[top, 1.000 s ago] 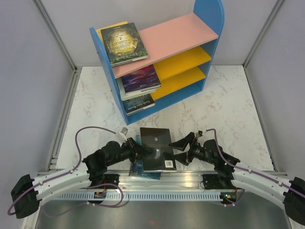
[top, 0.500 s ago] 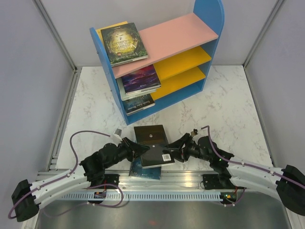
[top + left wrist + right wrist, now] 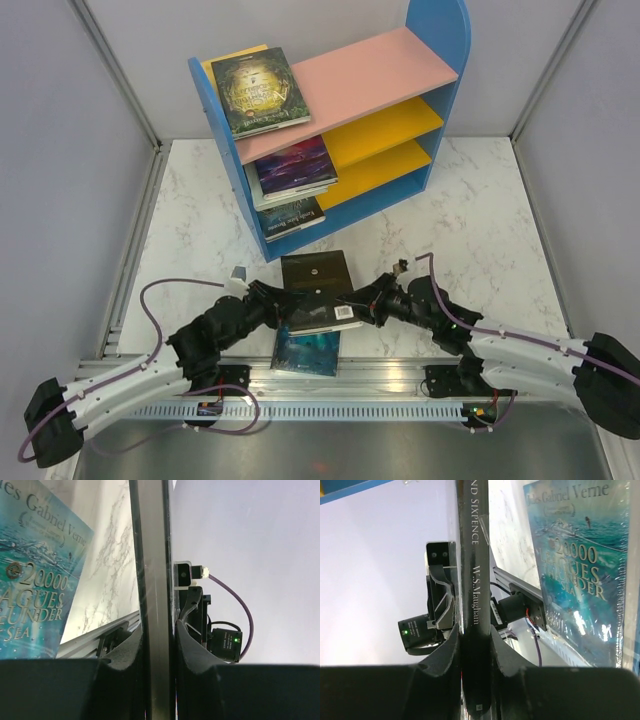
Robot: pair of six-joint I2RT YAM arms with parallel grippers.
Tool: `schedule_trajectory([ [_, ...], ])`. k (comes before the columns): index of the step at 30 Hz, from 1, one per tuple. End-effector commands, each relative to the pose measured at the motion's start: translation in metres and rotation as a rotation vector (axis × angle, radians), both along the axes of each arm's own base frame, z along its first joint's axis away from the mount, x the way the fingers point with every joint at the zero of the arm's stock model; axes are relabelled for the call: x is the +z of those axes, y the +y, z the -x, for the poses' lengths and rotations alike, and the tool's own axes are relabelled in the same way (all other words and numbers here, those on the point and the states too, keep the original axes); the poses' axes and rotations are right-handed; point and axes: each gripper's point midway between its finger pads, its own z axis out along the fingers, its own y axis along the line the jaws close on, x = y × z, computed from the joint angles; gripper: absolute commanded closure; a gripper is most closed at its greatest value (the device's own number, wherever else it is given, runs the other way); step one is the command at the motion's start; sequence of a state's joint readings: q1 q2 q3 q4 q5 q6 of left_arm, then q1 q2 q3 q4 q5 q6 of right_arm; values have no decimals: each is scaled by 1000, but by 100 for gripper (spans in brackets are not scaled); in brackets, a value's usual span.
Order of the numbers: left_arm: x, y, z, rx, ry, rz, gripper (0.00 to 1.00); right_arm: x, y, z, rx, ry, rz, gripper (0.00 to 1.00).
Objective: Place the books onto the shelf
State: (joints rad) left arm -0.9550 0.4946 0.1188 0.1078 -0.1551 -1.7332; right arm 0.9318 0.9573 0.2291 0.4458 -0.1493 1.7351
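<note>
A black book (image 3: 315, 280) hangs tilted above the table's near middle, pinched at both side edges. My left gripper (image 3: 284, 304) is shut on its left edge, and my right gripper (image 3: 360, 306) is shut on its spine side. In the left wrist view the black book (image 3: 150, 555) runs edge-on between the jaws of the left gripper (image 3: 159, 635). The right wrist view shows its spine (image 3: 472, 555) clamped in the right gripper (image 3: 474, 640). Below it a teal book (image 3: 308, 352) lies flat. The shelf (image 3: 400, 60) stands at the back, bearing a dark green book (image 3: 258, 90) and a purple book (image 3: 293, 165).
A yellow book (image 3: 232, 56) peeks out under the green one, and a dark blue book (image 3: 292, 218) lies on the lowest board. The teal book (image 3: 35, 580) (image 3: 575, 570) rests by the metal rail (image 3: 400, 385) at the near edge. Grey walls enclose the marble table (image 3: 480, 230).
My right gripper has moved in from open and shut on the black book. The book has risen and shifted away from the near edge, uncovering the teal book.
</note>
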Motion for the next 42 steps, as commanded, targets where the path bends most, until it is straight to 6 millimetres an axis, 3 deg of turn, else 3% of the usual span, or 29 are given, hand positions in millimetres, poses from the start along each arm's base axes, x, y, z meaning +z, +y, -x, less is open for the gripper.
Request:
schedule_trajectory([
  [1, 3, -13, 21, -149, -44, -67, 80, 117, 12, 4, 42, -197, -249, 100],
  [2, -2, -11, 24, -172, -45, -114, 77, 110, 9, -2, 29, -205, -161, 100],
  [4, 7, -8, 27, -200, -62, -151, 70, 120, -2, -6, 9, -254, -111, 100],
  [6, -2, 0, 32, -221, -58, -246, 61, 126, -15, -18, -21, -296, -30, 100],
  [7, 6, 2, 31, -220, -73, -249, 60, 129, -19, -22, -29, -306, -7, 100],
  [8, 7, 3, 33, -227, -86, -263, 57, 143, -23, -24, -34, -331, -6, 100],
  [10, 7, 6, 35, -235, -86, -276, 52, 139, -33, -34, -56, -340, 65, 100],
  [11, 7, 7, 35, -237, -94, -281, 50, 151, -35, -36, -58, -363, 62, 100],
  [20, 13, 14, 39, -257, -113, -343, 45, 179, -33, -73, -75, -435, 103, 100],
  [23, 14, 16, 39, -260, -115, -357, 45, 201, -32, -86, -87, -492, 88, 100],
  [26, 13, 18, 40, -263, -113, -370, 45, 211, -34, -94, -87, -528, 68, 100],
  [36, 14, 21, 41, -268, -119, -407, 45, 203, -32, -102, -94, -498, -35, 100],
  [42, 12, 24, 43, -271, -112, -413, 45, 193, -18, -124, -86, -505, -49, 100],
])
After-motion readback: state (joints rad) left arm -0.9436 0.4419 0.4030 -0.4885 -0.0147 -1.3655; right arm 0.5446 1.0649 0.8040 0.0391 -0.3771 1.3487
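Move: Both hands already hold the black book by its opposite edges. The Brontë book on the lower yellow shelf, where the black book seems bound, lies about 26 cm ahead, 14 cm left and 2 cm below the right hand; from the left hand, about 25 ahead, 3 left and slightly lower. The purple book, one shelf up, is some 27 cm ahead, 12 left and 10 above the right hand; the 20000 Leagues book lies 2 ahead, 9 left and 13 below it. Up first, then forward and still higher, the right hand keeps its grip on the black book's right edge and carries it towards the shelf, ending about 13 cm higher and 11 cm farther out, its forward side tipped up roughly 20 degrees. The left hand rises briefly while opening, lets go of the left edge, then sinks and eases back with a roll. ##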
